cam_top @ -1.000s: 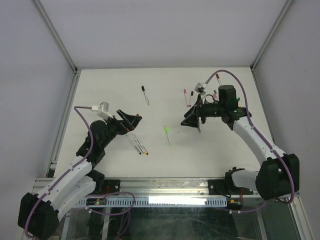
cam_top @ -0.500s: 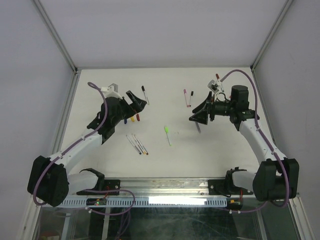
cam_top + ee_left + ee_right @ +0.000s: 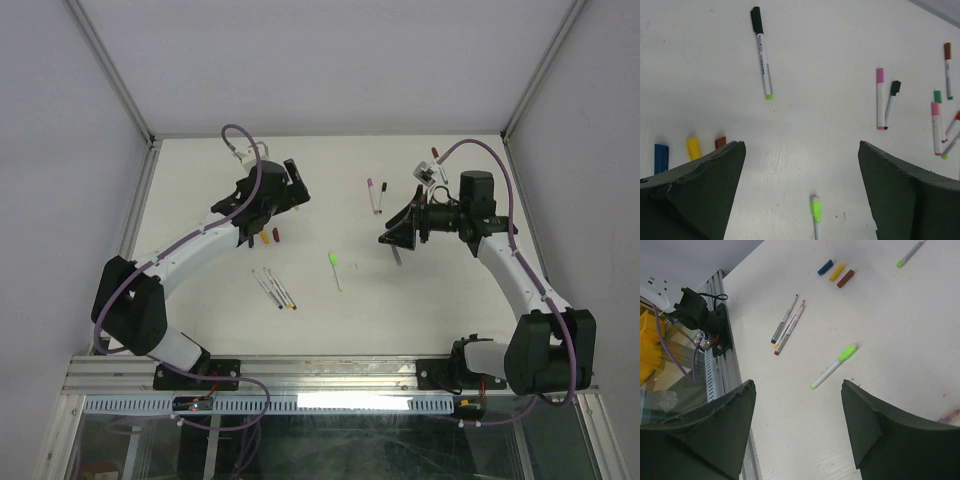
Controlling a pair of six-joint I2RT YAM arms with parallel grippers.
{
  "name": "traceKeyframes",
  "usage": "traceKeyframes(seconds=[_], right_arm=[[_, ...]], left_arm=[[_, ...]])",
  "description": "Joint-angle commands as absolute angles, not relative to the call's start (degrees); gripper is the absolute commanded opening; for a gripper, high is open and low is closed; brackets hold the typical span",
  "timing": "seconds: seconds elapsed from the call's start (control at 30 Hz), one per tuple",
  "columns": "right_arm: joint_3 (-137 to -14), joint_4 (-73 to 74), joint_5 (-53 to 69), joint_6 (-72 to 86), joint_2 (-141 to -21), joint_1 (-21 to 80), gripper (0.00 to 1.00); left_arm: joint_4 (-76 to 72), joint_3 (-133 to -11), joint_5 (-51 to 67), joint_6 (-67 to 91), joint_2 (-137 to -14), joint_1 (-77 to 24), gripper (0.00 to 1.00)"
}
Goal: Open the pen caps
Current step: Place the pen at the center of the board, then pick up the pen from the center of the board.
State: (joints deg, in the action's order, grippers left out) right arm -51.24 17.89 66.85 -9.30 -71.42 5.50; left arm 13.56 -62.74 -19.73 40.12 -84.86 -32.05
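Observation:
Three loose pen caps lie in a row on the table: blue, yellow and dark red. My left gripper hangs open above the table with nothing between its fingers. A black-capped pen lies ahead of it and a green-capped pen just below it. My right gripper is also open and empty, above bare table near the green-capped pen. In the top view the left gripper covers the black-capped pen, and the right gripper hovers right of centre.
Pink-capped and black-capped pens lie side by side at the back. More capped pens cluster at the far right. Several uncapped pens lie near the front left. The table's metal rail runs along the near edge.
My left arm has swung from the near left out to the back middle, over the black-capped pen. The right gripper has shifted slightly right. Both stay open.

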Motion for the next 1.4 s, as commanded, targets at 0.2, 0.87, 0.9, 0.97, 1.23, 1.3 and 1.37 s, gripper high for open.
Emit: traceKeyframes(seconds=[0.2,0.87,0.9,0.97,1.23,1.3,1.37], right_arm=[[-54.03,17.97,66.85,-11.07,-71.15,4.95,0.71],[-53.96,18.10,67.13,-11.08,-71.29,4.97,0.71],[-53.95,18.10,67.21,-11.07,-71.32,4.94,0.71],[-53.97,18.03,67.17,-10.99,-71.28,4.96,0.71],[-53.77,17.75,67.44,-10.84,-71.02,4.95,0.71],[-53.68,17.59,67.58,-10.66,-71.10,4.97,0.71],[-53.68,17.58,67.66,-10.64,-71.19,4.95,0.71]], left_arm=[[25.62,-79.15,-31.64,34.66,-98.35,-35.31,0.99],[30.06,-95.27,-32.45,32.09,-116.35,-32.71,0.95],[30.06,-96.17,-32.34,31.89,-117.23,-32.23,0.91],[30.22,-97.92,-31.75,31.72,-119.21,-31.08,0.84],[32.57,-106.60,-26.12,30.70,-127.15,-27.33,0.67],[33.33,-108.73,-25.52,30.02,-128.91,-27.01,0.66],[34.30,-111.15,-25.45,29.65,-130.61,-26.85,0.66]])
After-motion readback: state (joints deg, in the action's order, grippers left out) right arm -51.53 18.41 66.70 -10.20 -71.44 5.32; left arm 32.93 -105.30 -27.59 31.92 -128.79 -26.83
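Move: Out ahead of the open left hand lies the black-capped pen, about 15 cm forward, 2 cm to the left and 16 cm below. On the table with it, the brown cap is roughly 5 cm left of the hand and level with it, the yellow cap 8 cm left and level, and the pink pen some 14 cm ahead and 18 cm right. From the right hand the black-capped pen is about 27 cm ahead, 19 cm left and 20 cm below. Swooping forward and down towards the black-capped pen, the left hand travels about 12 cm out and 11 cm down, sinking more steeply at first and reaching faster late on. Early on it rolls some 20 degrees, left side rising, and it tips further down as it goes; near the end the wide-open fingers narrow by about a third, still clear of the pen. ##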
